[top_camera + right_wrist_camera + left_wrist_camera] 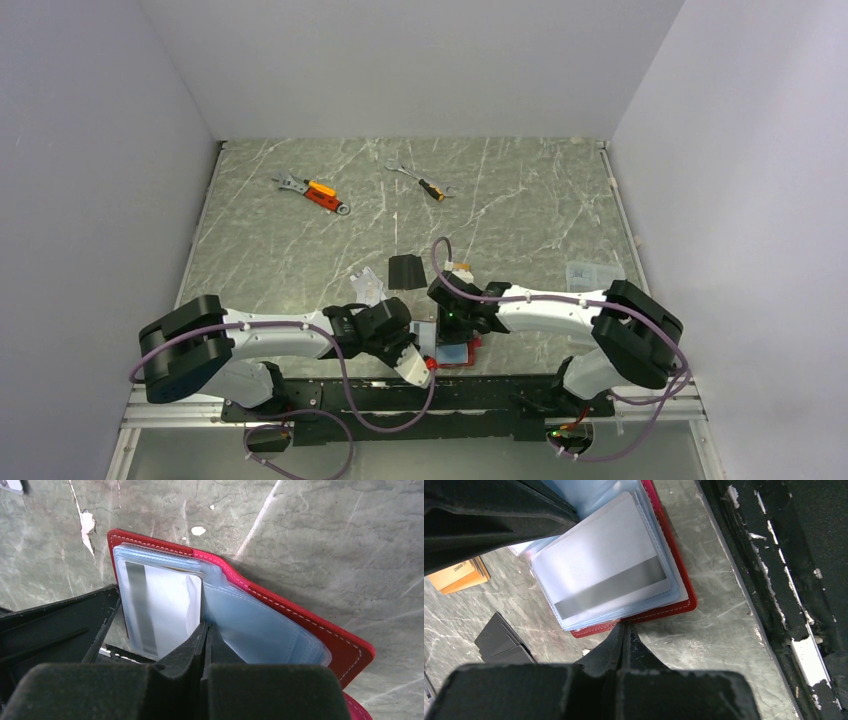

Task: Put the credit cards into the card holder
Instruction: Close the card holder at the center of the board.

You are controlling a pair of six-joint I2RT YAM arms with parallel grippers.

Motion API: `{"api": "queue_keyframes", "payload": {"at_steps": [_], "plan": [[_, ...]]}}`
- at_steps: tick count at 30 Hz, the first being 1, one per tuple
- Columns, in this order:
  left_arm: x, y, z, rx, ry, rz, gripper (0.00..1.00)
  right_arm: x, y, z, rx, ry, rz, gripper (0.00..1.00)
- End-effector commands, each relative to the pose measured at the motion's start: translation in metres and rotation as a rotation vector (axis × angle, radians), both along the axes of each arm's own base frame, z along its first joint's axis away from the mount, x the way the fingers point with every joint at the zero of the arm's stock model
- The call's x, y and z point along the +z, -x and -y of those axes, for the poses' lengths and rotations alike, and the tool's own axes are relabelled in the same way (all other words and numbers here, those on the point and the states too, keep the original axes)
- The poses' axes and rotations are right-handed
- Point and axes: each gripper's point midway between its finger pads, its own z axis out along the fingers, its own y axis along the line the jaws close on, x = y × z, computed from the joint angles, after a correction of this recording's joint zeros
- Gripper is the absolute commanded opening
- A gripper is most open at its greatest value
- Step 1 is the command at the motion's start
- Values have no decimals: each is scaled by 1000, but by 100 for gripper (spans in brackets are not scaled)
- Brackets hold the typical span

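The card holder [462,354] lies open at the table's near edge, red outside [674,611] with pale blue-grey pockets [260,635]. A silver-grey credit card with a dark stripe [606,570] [157,612] sits inside a clear pocket. My left gripper [626,626] [427,368] is shut, its tips touching the holder's red left edge. Shut as well, my right gripper [206,626] [452,322] has its tips on the pockets beside that card's edge. An orange-gold card [459,575] and a black card [504,642] [405,270] lie on the table beyond the holder.
Two orange-handled wrenches [312,192] [424,184] lie at the far side. A clear plastic piece [590,273] sits at the right. The black base rail [784,580] runs close along the holder's near side. The two grippers work almost touching each other.
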Motion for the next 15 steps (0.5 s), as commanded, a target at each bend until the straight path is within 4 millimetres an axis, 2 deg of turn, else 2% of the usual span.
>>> {"api": "queue_keyframes", "payload": {"at_steps": [1, 3, 5, 6, 8, 9, 11, 15], "plan": [[0, 7, -3, -22, -6, -11, 0, 19, 0, -11, 7, -50, 11, 0], [6, 5, -4, -13, 4, -7, 0, 25, -3, 1, -20, -49, 35, 6], [10, 4, -5, -3, 11, -21, 0, 35, -5, 11, -36, -61, 55, 25], [12, 3, -5, 5, 11, -26, 0, 41, -7, 17, -49, -65, 69, 39], [15, 1, -6, 16, 11, -33, 0, 54, -9, 29, -75, -80, 100, 56], [18, 1, -7, 19, 15, -35, 0, 60, -9, 34, -86, -94, 115, 61], [22, -2, -8, 32, 25, -40, 0, 69, -4, 45, -105, -121, 133, 67], [22, 0, -13, 41, 23, -55, 0, 58, 15, 70, -159, -158, 93, 69]]}}
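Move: The open card holder lies right under the right hand, whose shut fingertips are at its spine; its middle is within about 1 cm. From the left hand, at its left edge, that middle is about 7 cm to the right, level fore and aft, 1 cm down. From the right hand the black cards lie 17 cm ahead and 8 cm left, and the orange cards 15 cm ahead and 3 cm right. Straight up first, then also out to the right: the right hand comes free of the holder's spine and lifts quickly by about 8 cm, ending some 3.5 cm farther right above the right page, its fingers opening about two thirds while the hand tilts a little. The left hand, fingers still shut, backs off about 2 cm to the left from the holder's left edge, barely rising. ##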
